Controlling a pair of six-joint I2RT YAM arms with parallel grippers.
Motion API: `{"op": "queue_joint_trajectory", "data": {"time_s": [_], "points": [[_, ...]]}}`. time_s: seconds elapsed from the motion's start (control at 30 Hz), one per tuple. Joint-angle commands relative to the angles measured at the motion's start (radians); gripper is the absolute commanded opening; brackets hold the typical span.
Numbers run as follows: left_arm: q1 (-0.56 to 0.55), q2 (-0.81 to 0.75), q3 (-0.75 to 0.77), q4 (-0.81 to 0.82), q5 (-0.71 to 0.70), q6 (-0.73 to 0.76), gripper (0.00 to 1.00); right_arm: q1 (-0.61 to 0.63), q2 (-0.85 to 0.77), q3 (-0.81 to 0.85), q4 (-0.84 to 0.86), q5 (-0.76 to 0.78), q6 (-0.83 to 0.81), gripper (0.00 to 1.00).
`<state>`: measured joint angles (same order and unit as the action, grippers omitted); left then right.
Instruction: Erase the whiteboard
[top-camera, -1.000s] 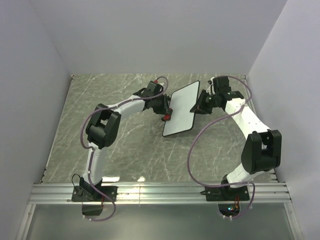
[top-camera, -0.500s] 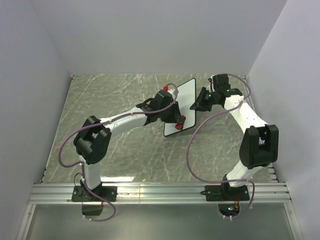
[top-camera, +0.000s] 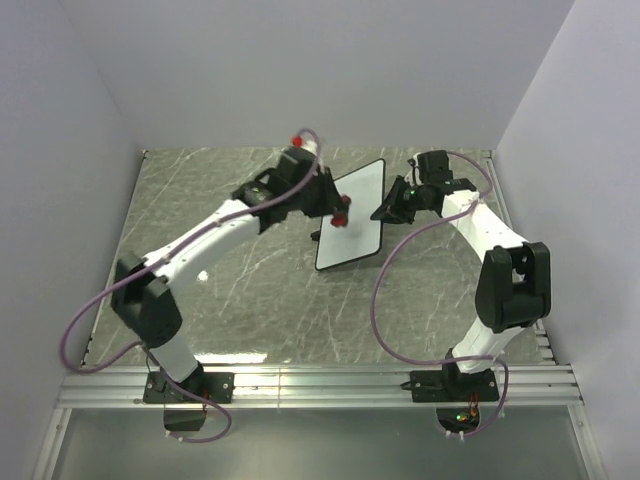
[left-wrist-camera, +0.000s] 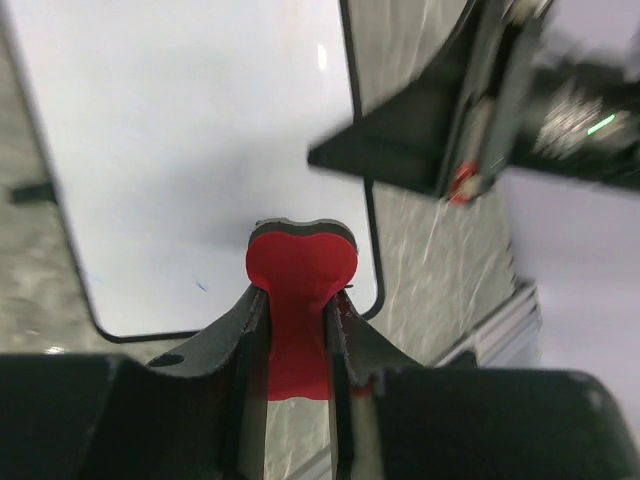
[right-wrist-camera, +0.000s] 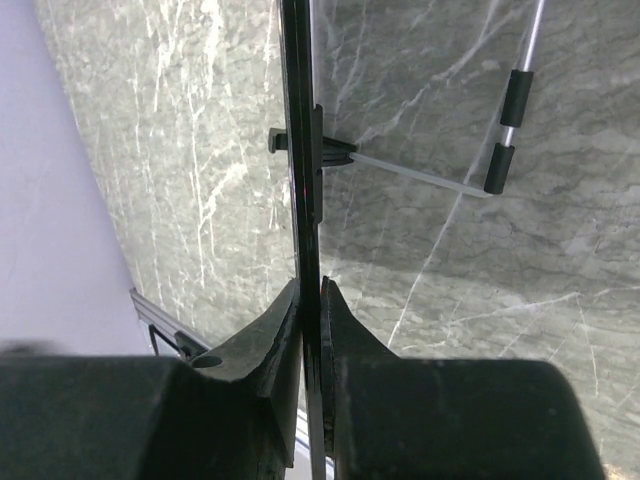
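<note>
The whiteboard, white with a thin black rim, is held tilted over the table by its right edge, with my right gripper shut on it. In the right wrist view the whiteboard shows edge-on between the shut right gripper, its black stand sticking out. My left gripper is shut on a red block at the board's left side. In the left wrist view the red block is lifted off the whiteboard, clamped by the left gripper. A faint blue speck lies beside it.
The grey marble table lies below, with grey walls at the back and both sides. An aluminium rail carrying the arm bases runs along the near edge. A thin rod with black sleeves lies behind the board.
The left arm stretched out and carried the red block across the board, first down toward its lower right, then back up to its left side. The board's tilt shifted a little in the right gripper.
</note>
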<state>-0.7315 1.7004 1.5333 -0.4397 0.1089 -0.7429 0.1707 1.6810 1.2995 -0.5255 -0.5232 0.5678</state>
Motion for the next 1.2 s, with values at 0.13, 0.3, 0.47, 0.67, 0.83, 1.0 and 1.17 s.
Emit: {"op": "queue_joint_trajectory", "data": {"time_s": [0.13,0.3,0.47,0.67,0.83,1.0,1.17], "points": [[0.145,-0.199,0.015,-0.129,-0.106,0.036,0.0,0.01,0.111,0.104,-0.143,0.143,-0.085,0.0],[0.218,-0.306,-0.079,-0.177,-0.172,0.053,0.0,-0.013,0.193,0.262,-0.203,0.202,-0.127,0.0],[0.25,-0.364,-0.143,-0.241,-0.27,0.054,0.0,-0.031,0.255,0.356,-0.226,0.201,-0.131,0.0],[0.273,-0.358,-0.292,-0.252,-0.396,0.082,0.0,-0.022,0.203,0.233,-0.171,0.17,-0.126,0.01],[0.306,-0.234,-0.367,-0.243,-0.431,0.074,0.12,-0.02,0.125,0.155,-0.162,0.164,-0.143,0.3],[0.316,-0.16,-0.386,-0.189,-0.394,0.056,0.52,-0.022,0.063,0.13,-0.177,0.183,-0.166,0.44],[0.316,-0.088,-0.364,-0.198,-0.382,0.054,0.66,-0.025,0.043,0.136,-0.191,0.195,-0.167,0.51]]}}
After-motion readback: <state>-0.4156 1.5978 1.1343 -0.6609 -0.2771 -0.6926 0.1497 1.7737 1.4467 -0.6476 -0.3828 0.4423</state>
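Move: The left gripper already holds the eraser up off the board; its goal is open table about 24 cm to its left, level with it and roughly 17 cm down. From this gripper the whiteboard's middle lies some 12 cm ahead, 4 cm right and 14 cm below. The right gripper pinches the board's right edge, the board's middle being about 9 cm to its left, 4 cm ahead and 4 cm lower. Swing the left gripper some 24 cm left, away from the whiteboard, first arching up about 8 cm, then sinking to the open table while the wrist turns counter-clockwise to point steeply down; open the fingers around the eraser. Meanwhile push the held board forward about 6 cm with the right gripper, ease back and slightly right, and open its fingers at the edge. ##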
